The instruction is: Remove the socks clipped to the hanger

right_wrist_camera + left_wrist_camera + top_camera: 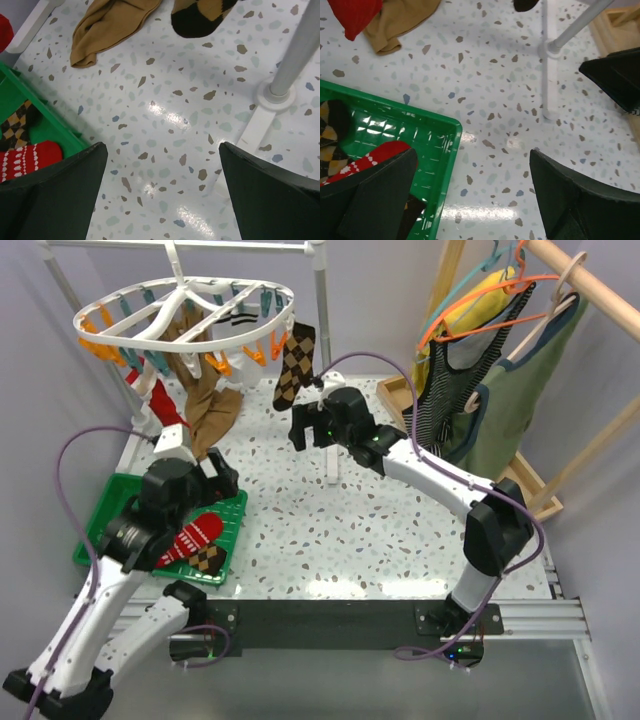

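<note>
The white oval hanger point(185, 300) hangs at the back left. Clipped to it are a red sock point(163, 400), a long tan-brown sock point(205, 405), an argyle sock point(294, 365) and a striped sock point(240, 310). A red sock point(195, 535) and an argyle sock point(210, 558) lie in the green tray point(100, 510). My left gripper point(472, 152) is open and empty over the tray's right rim point(447, 150). My right gripper point(162, 145) is open and empty above the table, below the hanging argyle toe point(197, 15) and to the right of the tan sock point(107, 25).
The stand's white post point(328, 455) and foot point(272, 95) stand just right of the right gripper. At the right, a wooden rack point(590, 290) carries a striped tank top point(450, 380), a green garment point(525, 370) and orange and teal wire hangers point(480, 300).
</note>
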You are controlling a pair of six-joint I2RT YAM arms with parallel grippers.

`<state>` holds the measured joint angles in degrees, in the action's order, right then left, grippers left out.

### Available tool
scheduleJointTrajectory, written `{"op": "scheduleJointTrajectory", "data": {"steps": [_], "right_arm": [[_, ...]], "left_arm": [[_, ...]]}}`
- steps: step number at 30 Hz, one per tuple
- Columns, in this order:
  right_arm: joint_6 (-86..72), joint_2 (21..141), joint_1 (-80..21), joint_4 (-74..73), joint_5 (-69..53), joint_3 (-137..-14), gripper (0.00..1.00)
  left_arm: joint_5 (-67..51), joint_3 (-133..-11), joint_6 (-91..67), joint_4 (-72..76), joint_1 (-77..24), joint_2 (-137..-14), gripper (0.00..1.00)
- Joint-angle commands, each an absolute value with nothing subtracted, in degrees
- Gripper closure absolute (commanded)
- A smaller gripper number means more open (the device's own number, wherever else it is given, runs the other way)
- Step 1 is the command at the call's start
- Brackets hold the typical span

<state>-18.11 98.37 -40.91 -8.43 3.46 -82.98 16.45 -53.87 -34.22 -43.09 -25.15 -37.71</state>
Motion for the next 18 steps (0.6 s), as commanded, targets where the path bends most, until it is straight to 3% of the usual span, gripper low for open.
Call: {"op": "scheduleJointTrajectory", "data": {"steps": [1,7,18], "right_arm": [[-18.55,98.26,-43.24,-3.60,2.29,-83.32,0.02],[-18.37,95.72,-45.78,-4.22,2.72,-82.09,0.02],[-18.02,91.41,-49.22,-5.27,2.72,-78.75,0.02]], "left_arm": [[23.29,-56.69,-30.51,-43.86,-22.96,-48.59,0.00],[23.03,-54.67,-25.50,-37.10,-10.22,-51.68,0.00],[20.92,-46.50,-14.26,-16.72,-8.17,-47.20,0.03]]}}
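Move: The hanging white-cuffed red sock lies about 17 cm ahead of the left hand, 10 cm left and slightly higher; the brown sock hangs some 18 cm ahead and 4 cm left. The green tray is about 6 cm back, 16 cm left and 20 cm below. From the right hand, that red sock is roughly 30 cm left, 4 cm ahead and slightly higher; the checkered sock hangs 12 cm ahead, 3 cm left and slightly higher. Open left hand sweeps left and forward about 10 cm, dipping, towards the hanging red sock; right backs leftward. ##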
